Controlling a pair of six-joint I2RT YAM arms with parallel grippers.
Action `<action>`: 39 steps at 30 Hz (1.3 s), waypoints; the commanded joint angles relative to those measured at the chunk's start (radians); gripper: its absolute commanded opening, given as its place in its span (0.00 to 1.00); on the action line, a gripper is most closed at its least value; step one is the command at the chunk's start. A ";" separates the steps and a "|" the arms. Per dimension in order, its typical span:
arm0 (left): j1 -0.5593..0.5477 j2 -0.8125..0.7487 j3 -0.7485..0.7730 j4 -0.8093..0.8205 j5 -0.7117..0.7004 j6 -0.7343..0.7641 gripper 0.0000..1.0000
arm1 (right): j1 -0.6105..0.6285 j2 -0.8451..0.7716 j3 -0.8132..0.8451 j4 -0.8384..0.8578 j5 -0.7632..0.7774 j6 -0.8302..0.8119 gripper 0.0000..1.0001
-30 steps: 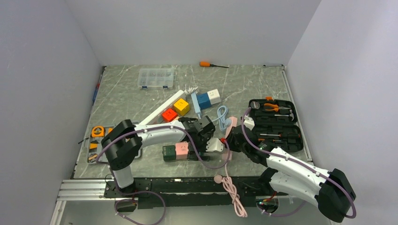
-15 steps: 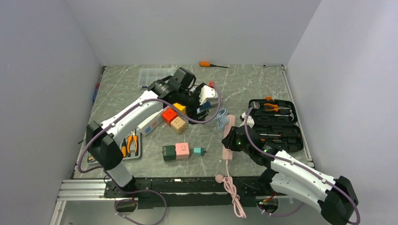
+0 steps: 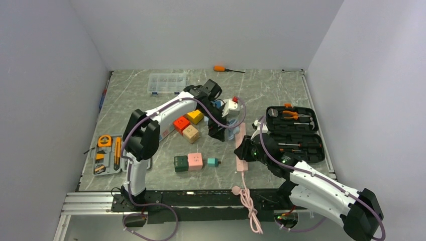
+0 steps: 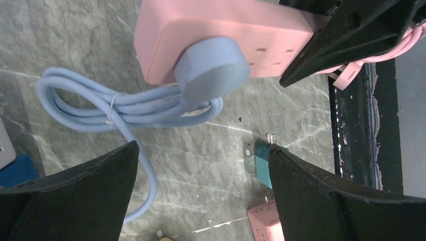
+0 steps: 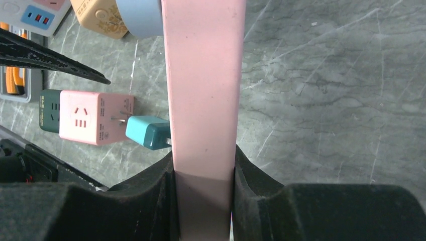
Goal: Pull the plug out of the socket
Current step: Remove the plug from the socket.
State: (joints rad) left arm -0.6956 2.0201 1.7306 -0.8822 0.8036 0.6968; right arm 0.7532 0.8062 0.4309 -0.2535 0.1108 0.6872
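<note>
A pink power strip lies lengthwise right of the table's middle. A round light-blue plug sits in its far end, with a coiled blue cable beside it. My right gripper is shut on the pink power strip across its width, nearer its cord end. The plug shows at the top of the right wrist view. My left gripper hangs open above the marble beside the plug and touches nothing. From above, the plug shows between the left gripper and the strip.
A teal adapter sits next to a pink cube socket and a green one. Red, yellow and tan cubes lie left. An open tool case stands right, a clear organiser at the back.
The left arm has swung from the back middle of the table forward and right, so its open gripper now hangs by the strip's far end. The right gripper has kept its hold.
</note>
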 commanded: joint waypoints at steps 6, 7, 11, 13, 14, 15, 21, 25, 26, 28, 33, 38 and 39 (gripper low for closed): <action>-0.002 0.004 0.035 0.089 0.119 0.007 0.99 | 0.002 0.019 0.075 0.184 -0.078 -0.058 0.00; -0.003 0.008 0.034 0.092 0.132 0.004 0.99 | 0.000 0.023 0.075 0.192 -0.082 -0.059 0.00; -0.012 0.032 0.038 0.099 0.162 0.007 0.99 | 0.001 0.038 0.085 0.210 -0.095 -0.063 0.00; -0.023 0.046 0.042 0.069 0.152 0.042 0.99 | 0.001 0.039 0.090 0.213 -0.097 -0.066 0.00; -0.027 0.051 0.041 0.064 0.143 0.053 0.99 | 0.001 0.038 0.092 0.213 -0.096 -0.066 0.00; -0.028 0.059 0.039 0.060 0.138 0.062 0.99 | 0.001 0.035 0.092 0.214 -0.096 -0.067 0.00; -0.027 0.059 0.011 0.097 0.144 0.059 0.99 | 0.002 0.027 0.094 0.221 -0.103 -0.069 0.00; -0.022 0.056 0.026 0.088 0.173 0.073 0.96 | 0.001 0.027 0.087 0.214 -0.104 -0.072 0.00; -0.019 0.058 0.032 0.077 0.174 0.085 0.94 | 0.001 0.023 0.080 0.213 -0.104 -0.072 0.00; -0.012 0.062 0.047 0.036 0.171 0.118 0.89 | 0.001 0.011 0.069 0.209 -0.104 -0.072 0.00; -0.005 0.095 0.086 -0.085 0.132 0.215 0.71 | 0.001 -0.009 0.046 0.220 -0.116 -0.071 0.00; -0.004 0.123 0.124 -0.085 0.127 0.192 0.00 | 0.001 -0.004 0.050 0.218 -0.138 -0.083 0.00; -0.002 0.125 0.135 -0.088 0.129 0.191 0.00 | 0.000 -0.003 0.047 0.219 -0.136 -0.082 0.00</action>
State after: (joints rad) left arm -0.7002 2.1101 1.8183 -0.9211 0.9344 0.8791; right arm 0.7467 0.8337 0.4450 -0.2062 0.0341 0.6357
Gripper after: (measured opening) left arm 0.140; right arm 0.347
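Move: The light-blue plug, seated in the left face of the raised pink power strip near its far end, lies about 5 cm to the left hand's right, level fore and aft and roughly 1 cm higher. Its blue cord coil is some 4 cm ahead, 5 cm right and 11 cm below; the teal adapter lies about 11 cm back, 3 cm left and 12 cm down. From the right hand, which holds the strip, the plug is about 8 cm ahead, 3 cm left and 3 cm up. Rightward nearly 3 cm, rising slightly, then dipping, the open left gripper comes in under the plug; turning clockwise about 10 degrees and easing back up a centimetre, it closes almost fully to pinch the plug's lower, cord end. The right hand keeps its grip on the strip and brings it 1.5 cm left towards the left hand, turning it slightly counter-clockwise. ##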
